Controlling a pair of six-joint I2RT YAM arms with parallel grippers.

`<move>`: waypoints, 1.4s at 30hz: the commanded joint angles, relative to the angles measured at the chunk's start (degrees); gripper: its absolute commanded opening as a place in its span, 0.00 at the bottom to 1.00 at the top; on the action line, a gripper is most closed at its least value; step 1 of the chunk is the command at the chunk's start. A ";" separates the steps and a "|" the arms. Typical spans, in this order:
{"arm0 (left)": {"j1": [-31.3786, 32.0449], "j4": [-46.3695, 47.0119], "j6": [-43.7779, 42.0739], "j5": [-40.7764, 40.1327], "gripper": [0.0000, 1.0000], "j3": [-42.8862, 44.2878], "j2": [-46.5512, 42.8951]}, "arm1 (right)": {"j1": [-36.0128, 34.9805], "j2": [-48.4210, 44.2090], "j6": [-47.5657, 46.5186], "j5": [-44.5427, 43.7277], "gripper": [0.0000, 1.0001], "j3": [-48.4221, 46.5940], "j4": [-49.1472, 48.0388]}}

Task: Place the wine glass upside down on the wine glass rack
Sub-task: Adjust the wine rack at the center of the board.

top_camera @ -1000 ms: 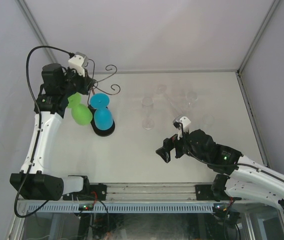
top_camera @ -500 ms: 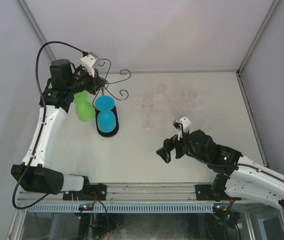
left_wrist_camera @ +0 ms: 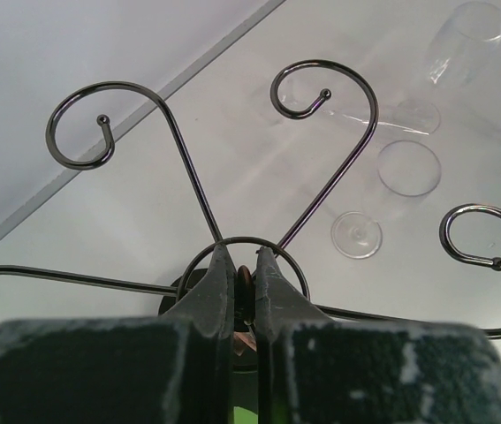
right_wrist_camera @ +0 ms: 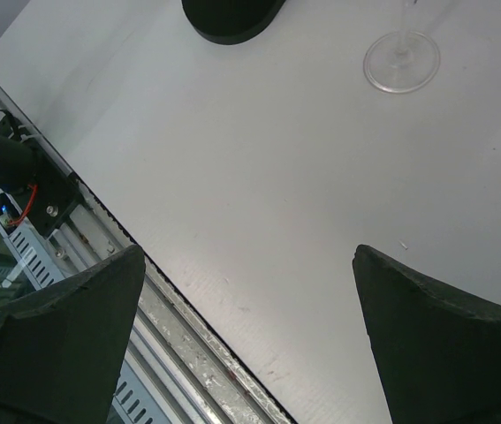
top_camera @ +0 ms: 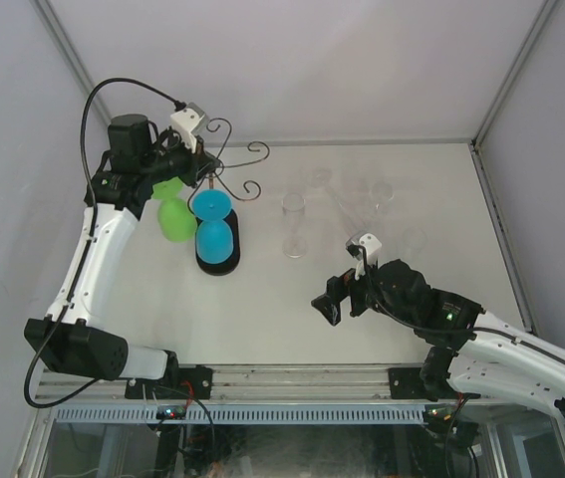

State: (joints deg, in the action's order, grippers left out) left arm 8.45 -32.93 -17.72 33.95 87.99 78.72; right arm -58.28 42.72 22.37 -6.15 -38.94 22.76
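The wine glass rack (top_camera: 250, 149) is a dark wire stand with curled arms on a black oval base (top_camera: 218, 263). A blue glass (top_camera: 214, 235) and a green glass (top_camera: 174, 218) hang on it upside down. My left gripper (top_camera: 198, 167) is above the rack, shut on the top of its coppery stem (left_wrist_camera: 244, 281); the left wrist view shows my left gripper (left_wrist_camera: 243, 254) pinching it. Clear wine glasses are on the table to the right: one upright (top_camera: 294, 224), others lying (top_camera: 380, 191). My right gripper (top_camera: 336, 298) hovers open and empty, apart from them. In the right wrist view my right gripper (right_wrist_camera: 248, 252) is wide over bare table.
The table's near rail (right_wrist_camera: 73, 212) runs just below my right gripper. A clear glass foot (right_wrist_camera: 400, 62) and the rack base (right_wrist_camera: 232, 16) lie at the top of the right wrist view. Grey walls close the table at the back and sides.
My left arm has moved right with the rack stem in its grip; the rack and its coloured glasses shifted right. The right arm has not moved.
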 commanded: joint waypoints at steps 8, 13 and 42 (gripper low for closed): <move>-0.07 -2.00 -0.18 -6.43 0.21 -0.50 -3.49 | -0.34 -0.05 0.83 -0.78 1.00 -0.17 -1.52; -0.35 -2.08 -0.13 -7.81 0.23 -0.77 -4.37 | -0.37 0.08 0.83 -0.59 1.00 -0.17 -1.58; -1.80 1.42 3.77 -13.33 0.36 1.96 -5.95 | 0.74 -3.49 -0.47 -6.31 1.00 -1.07 1.60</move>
State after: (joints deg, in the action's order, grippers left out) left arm 6.72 -34.35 -16.29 20.97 86.46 73.54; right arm -58.24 41.67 22.50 -8.64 -38.94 23.73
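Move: The wine rack's hub is already pinched at the left fingertips, its head leaning to the right: the black base is some 30 cm below and about 4 cm to the left. The hung blue glass is about 9 cm back and 7 cm below, the green one 9 cm left, 5 cm back and 7 cm below. A clear glass stands some 18 cm right, 1 cm back and 24 cm down. From the right hand the hub is about 24 cm ahead, 26 cm left and 14 cm higher. The rack's hub is let out of its pinch while the left hand swings back to the left by about 5 cm, the fingers opening to roughly a third and staying on either side of the hub. The hand turns some 15 degrees counter-clockwise on the way, rises about 1 cm towards the end, then all but stops above the rack. ##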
